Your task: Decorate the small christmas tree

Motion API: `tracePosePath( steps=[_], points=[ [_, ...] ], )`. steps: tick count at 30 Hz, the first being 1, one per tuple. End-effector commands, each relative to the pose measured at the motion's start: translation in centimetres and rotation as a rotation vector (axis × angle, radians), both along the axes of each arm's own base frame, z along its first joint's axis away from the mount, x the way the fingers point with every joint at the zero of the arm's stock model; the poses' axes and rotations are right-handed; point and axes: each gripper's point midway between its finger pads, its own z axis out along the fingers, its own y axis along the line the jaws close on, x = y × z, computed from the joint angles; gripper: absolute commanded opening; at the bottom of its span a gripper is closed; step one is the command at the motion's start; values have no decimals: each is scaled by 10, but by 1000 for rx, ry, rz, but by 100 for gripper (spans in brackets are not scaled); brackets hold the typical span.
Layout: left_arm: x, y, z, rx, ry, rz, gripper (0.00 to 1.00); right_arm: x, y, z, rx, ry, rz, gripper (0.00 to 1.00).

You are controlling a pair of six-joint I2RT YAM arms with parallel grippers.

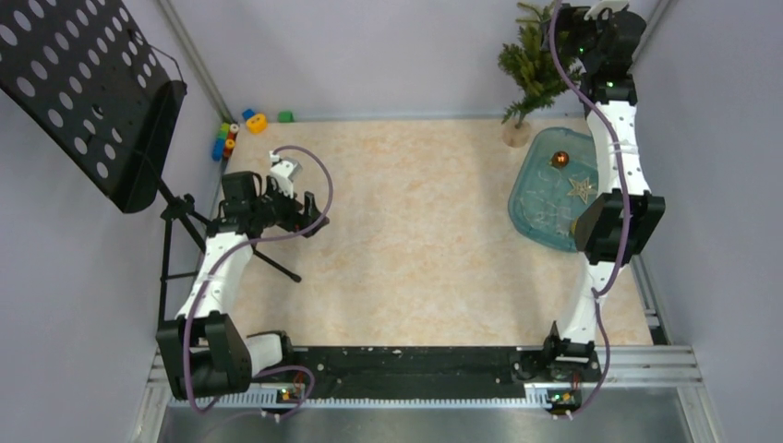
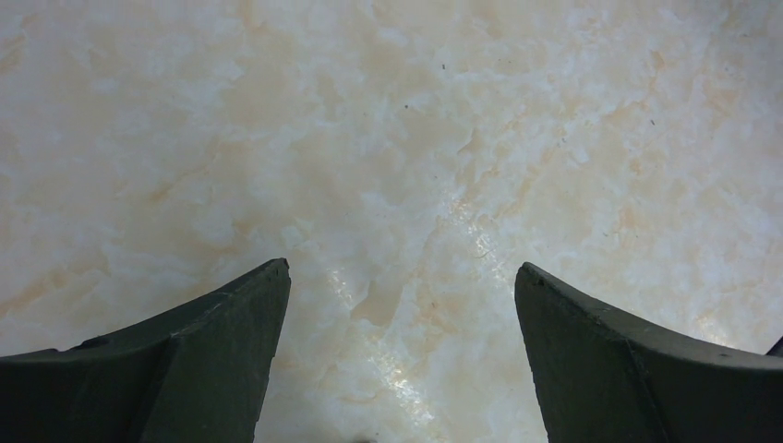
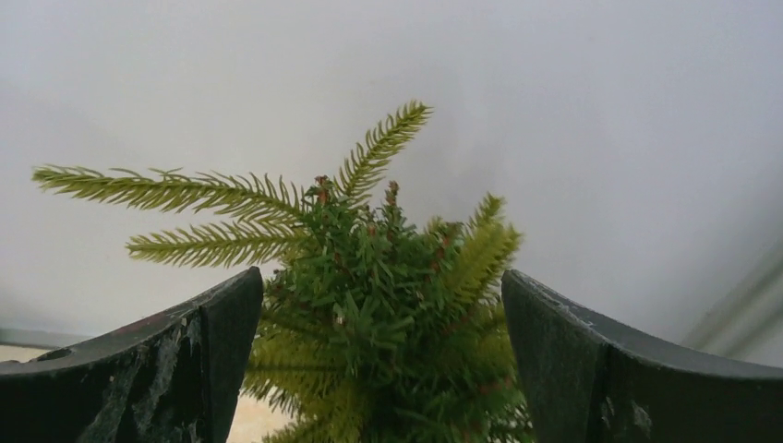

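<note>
The small christmas tree [image 1: 533, 66] stands at the back right of the table on its round pale base [image 1: 517, 135]. My right gripper [image 1: 574, 18] is raised beside its top and is open. In the right wrist view the tree's green branches [image 3: 379, 305] fill the space in front of and between the dark fingers [image 3: 185, 369]; whether they touch is unclear. A teal tray [image 1: 531, 217] beside the tree holds a red-brown ball [image 1: 560, 159] and a gold star [image 1: 582, 189]. My left gripper [image 1: 300, 208] hovers open over bare tabletop at the left, with nothing between its fingers [image 2: 212, 360].
A black perforated music stand [image 1: 83, 83] on a tripod [image 1: 185, 231] stands off the table's left edge. Small coloured toys [image 1: 235, 129] lie in the back left corner. Grey walls close in the back and right sides.
</note>
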Motion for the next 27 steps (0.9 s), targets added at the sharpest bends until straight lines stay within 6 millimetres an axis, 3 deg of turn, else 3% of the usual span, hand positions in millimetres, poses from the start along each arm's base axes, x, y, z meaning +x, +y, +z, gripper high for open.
tracePosePath(
  steps=[1, 5, 7, 11, 15, 18, 24, 25, 27],
  points=[
    [-2, -13, 32, -28, -93, -90, 96, 18, 17, -1, 1, 7, 105, 97],
    [1, -14, 39, -41, -99, -89, 96, 33, 13, -18, 6, 30, 89, 96],
    [0, -18, 41, -55, -105, -107, 96, 38, 15, -28, -8, 44, 103, 90],
    [-1, -22, 43, -79, -100, -127, 96, 41, 22, -51, -29, 96, 153, 54],
    [0, -20, 46, -73, -104, -115, 96, 36, 29, -64, -27, 139, 188, 0],
    [2, -17, 52, -60, -108, -97, 96, 25, 41, -44, -36, 109, 211, 0],
    [16, -2, 64, -22, -109, 11, 96, -18, 88, 31, 4, -29, 324, 0],
    [18, 0, 65, -15, -112, 22, 96, -27, 108, 41, 9, -51, 358, 0],
    [21, 3, 68, -3, -118, 42, 96, -43, 129, 58, 10, -92, 392, 0]
  ],
)
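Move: Just ahead of the right hand is the christmas tree's top, about 5 cm farther out, 2 cm to its left and some 5 cm lower. The ornament tray is on the table some 42 cm below, roughly 15 cm back and 4 cm to the right; the red ball in it is about 8 cm back and 3 cm right. From the left hand, the tree top is some 33 cm ahead, 54 cm right and 22 cm higher. Reaching forward about 4 cm while sinking nearly 5 cm, the right hand brings its wide-open fingers around the tree's tip and pinches the top sprigs almost shut, then keeps hold and draws them left some 4 cm and a little back, turning counter-clockwise. The left hand, open and empty, rises about 5 cm over bare table. ##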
